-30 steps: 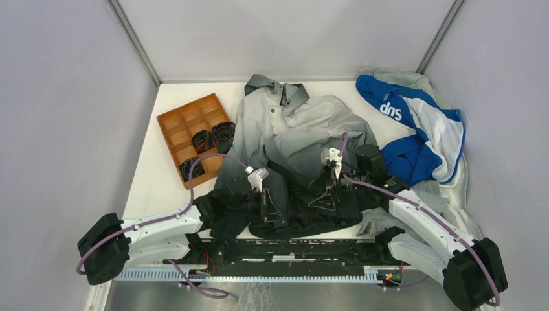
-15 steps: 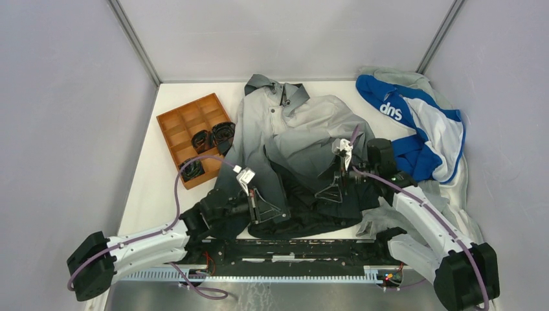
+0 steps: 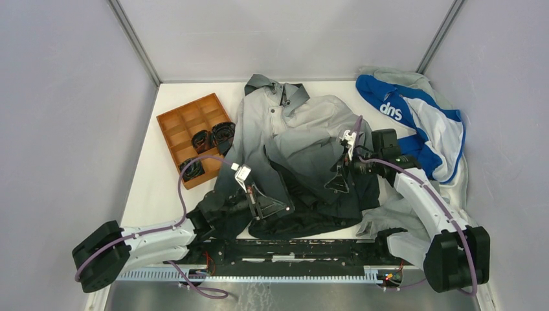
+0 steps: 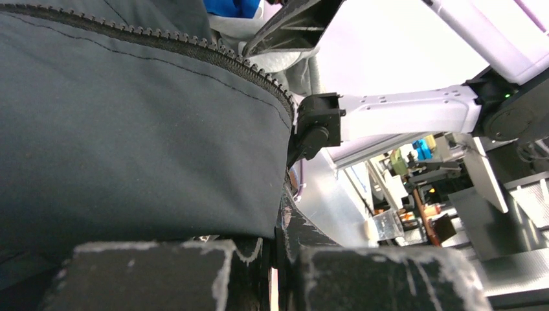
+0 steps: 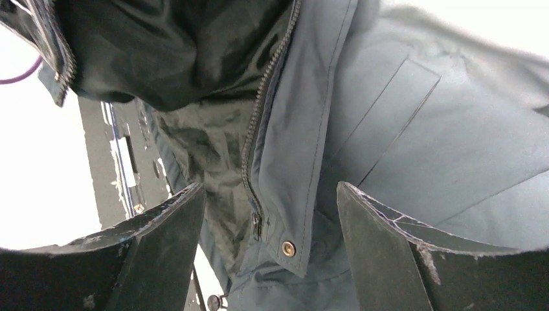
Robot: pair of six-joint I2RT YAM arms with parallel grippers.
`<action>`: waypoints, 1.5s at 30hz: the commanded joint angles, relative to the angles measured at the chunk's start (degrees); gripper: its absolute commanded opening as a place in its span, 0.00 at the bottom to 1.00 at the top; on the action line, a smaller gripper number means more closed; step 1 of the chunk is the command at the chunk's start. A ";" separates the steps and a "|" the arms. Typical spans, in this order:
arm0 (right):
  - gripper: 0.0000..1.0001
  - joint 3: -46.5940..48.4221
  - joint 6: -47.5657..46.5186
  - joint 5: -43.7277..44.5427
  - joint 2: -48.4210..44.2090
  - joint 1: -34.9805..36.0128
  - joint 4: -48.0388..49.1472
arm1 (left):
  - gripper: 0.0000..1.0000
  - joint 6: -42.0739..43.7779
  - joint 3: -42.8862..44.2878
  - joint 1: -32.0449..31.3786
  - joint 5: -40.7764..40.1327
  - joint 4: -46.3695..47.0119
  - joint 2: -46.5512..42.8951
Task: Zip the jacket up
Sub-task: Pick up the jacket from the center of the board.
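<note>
The jacket (image 3: 304, 129) lies spread across the table, light grey at the collar and dark at the hem. My left gripper (image 3: 275, 208) is at the near hem, shut on the jacket's dark front edge (image 4: 129, 129). The zipper teeth (image 4: 213, 48) run along that edge above my left gripper (image 4: 278, 249). My right gripper (image 3: 338, 183) hovers over the dark right front panel and is open. In the right wrist view its fingers (image 5: 382, 227) stand wide apart on either side of the other zipper edge (image 5: 256, 149) and a brass snap (image 5: 288, 247), touching neither.
An orange compartment tray (image 3: 175, 123) holding black items sits at the left. A blue-and-white garment (image 3: 414, 123) lies on a light grey sweatshirt (image 3: 453, 194) at the right. Grey walls close in the table on three sides.
The left gripper closed on the jacket's hem edge and rose. The right gripper moved right and farther back, opening wider.
</note>
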 commanded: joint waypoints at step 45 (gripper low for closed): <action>0.39 1.97 -15.60 6.96 21.76 4.61 -9.54 | 0.02 -3.06 0.72 2.32 -0.55 -3.22 -5.48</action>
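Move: The open right hand is going for the lower corner of the right front flap of the jacket, about 3 cm back, 1 cm to its right and some 11 cm below. The zipper pull sits beside that corner, roughly 5 cm back, 1 cm left and 11 cm down from the hand. The left front corner, in the left hand's grip, is about 15 cm left and 6 cm back, at much the same height. From the left hand, the flap corner lies some 15 cm right, 3 cm ahead and 11 cm down. The right fingers come down astride the lower corner of the right front flap and begin to close on it from both sides, narrowing from wide open to about half. To get there the hand sinks about 10 cm, swinging right and partly back again and easing some 3 cm back, while the wrist tips the fingers more steeply down. The left hand stays almost in place, still pinching the raised left front corner. ##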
